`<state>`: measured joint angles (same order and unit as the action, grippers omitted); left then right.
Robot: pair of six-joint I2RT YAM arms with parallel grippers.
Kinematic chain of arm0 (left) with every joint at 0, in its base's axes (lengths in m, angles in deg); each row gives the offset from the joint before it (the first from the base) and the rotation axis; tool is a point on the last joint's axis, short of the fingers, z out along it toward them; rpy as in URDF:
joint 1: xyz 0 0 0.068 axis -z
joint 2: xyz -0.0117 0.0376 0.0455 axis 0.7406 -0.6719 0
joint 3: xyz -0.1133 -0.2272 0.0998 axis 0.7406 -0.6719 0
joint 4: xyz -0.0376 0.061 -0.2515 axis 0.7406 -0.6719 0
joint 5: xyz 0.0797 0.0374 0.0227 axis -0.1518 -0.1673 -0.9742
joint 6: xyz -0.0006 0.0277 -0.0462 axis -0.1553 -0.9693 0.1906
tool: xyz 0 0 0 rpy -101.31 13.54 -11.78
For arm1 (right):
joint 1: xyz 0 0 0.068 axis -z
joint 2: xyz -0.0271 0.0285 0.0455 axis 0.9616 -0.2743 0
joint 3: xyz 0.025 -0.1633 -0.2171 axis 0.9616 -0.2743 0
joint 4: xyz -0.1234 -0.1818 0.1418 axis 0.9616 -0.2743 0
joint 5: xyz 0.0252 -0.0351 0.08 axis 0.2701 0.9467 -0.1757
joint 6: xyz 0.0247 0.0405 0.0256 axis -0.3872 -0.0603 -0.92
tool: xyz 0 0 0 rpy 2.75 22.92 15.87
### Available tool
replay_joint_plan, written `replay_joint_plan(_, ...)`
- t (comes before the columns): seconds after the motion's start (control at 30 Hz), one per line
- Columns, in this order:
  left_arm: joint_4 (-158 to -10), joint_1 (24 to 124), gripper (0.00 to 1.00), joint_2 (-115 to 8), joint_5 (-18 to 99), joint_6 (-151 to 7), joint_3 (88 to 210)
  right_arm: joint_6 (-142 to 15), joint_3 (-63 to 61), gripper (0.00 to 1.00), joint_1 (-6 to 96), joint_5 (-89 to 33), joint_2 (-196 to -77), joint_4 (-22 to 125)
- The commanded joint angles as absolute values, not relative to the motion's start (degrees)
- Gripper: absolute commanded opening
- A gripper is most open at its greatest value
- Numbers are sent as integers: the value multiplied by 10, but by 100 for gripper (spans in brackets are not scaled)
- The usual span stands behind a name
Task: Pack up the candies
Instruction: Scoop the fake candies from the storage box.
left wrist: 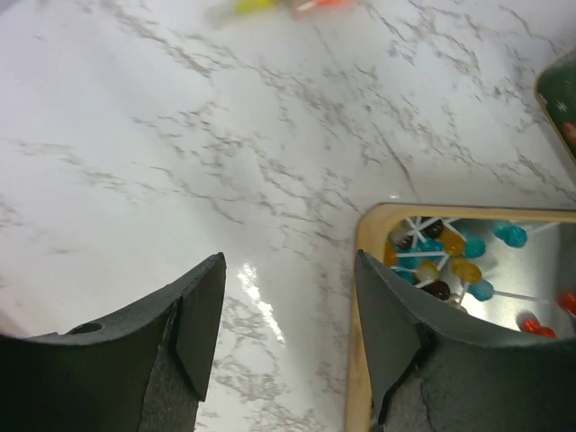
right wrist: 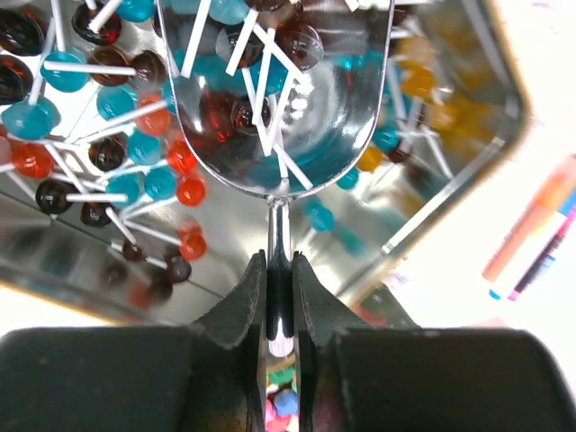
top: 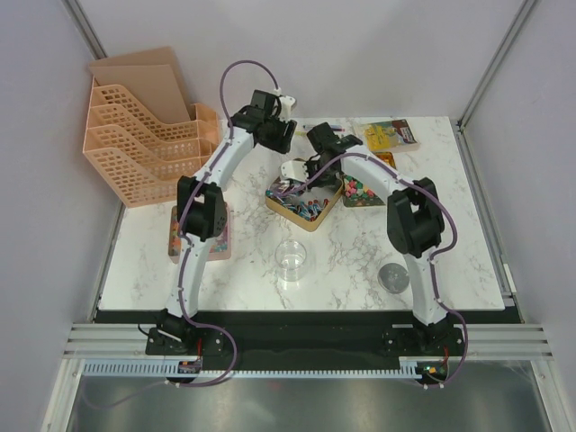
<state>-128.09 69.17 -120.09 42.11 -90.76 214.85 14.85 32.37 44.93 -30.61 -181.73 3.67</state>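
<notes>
The candies are round teal, red, brown and yellow sweets on white sticks, heaped in a shiny gold-rimmed tin at the table's middle. My right gripper is shut on the handle of a metal scoop, whose bowl hangs over the tin with several candies in it. Pink, blue and green lumps show below its fingers. My left gripper stands open over bare marble just left of the tin's rim, holding nothing. More of the candies show inside that tin.
A clear cup and a small round metal lid stand near the front. A peach file rack fills the back left. A green tin of multicoloured sweets lies right of the tin, and coloured pens lie beyond it.
</notes>
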Motion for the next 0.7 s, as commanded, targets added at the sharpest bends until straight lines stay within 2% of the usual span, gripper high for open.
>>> replay_joint_plan(0.0,-1245,667,67,-1152,371,-944,2182,121,329,0,460,-358,-1765,43)
replay_joint_plan(0.43,-1240,589,68,-1086,332,-954,2127,80,236,0,476,-382,-1681,83)
replay_joint_plan(0.67,-1246,587,68,-1065,327,-964,2073,156,200,0,477,-359,-1609,51)
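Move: The lollipop box has its middle about 7 cm left of and 3 cm back from the right hand, 7 cm below; the candy tin stands about 10 cm to that hand's right, straight level, also 7 cm lower. From the empty left hand the storage box lies some 36 cm left, neither ahead nor back, about 5 cm lower, while the lollipop box is 5 cm right, 13 cm back and 10 cm down. Lollipops already in the scoop are raised over their box by the right hand, about 5 cm up while it draws some 3 cm back and a little right, its pads keeping their grip on the handle. The left hand, already clear of the box and open, sweeps about 14 cm left towards the storage box, rising 8 cm and turning some 15 degrees counter-clockwise. ##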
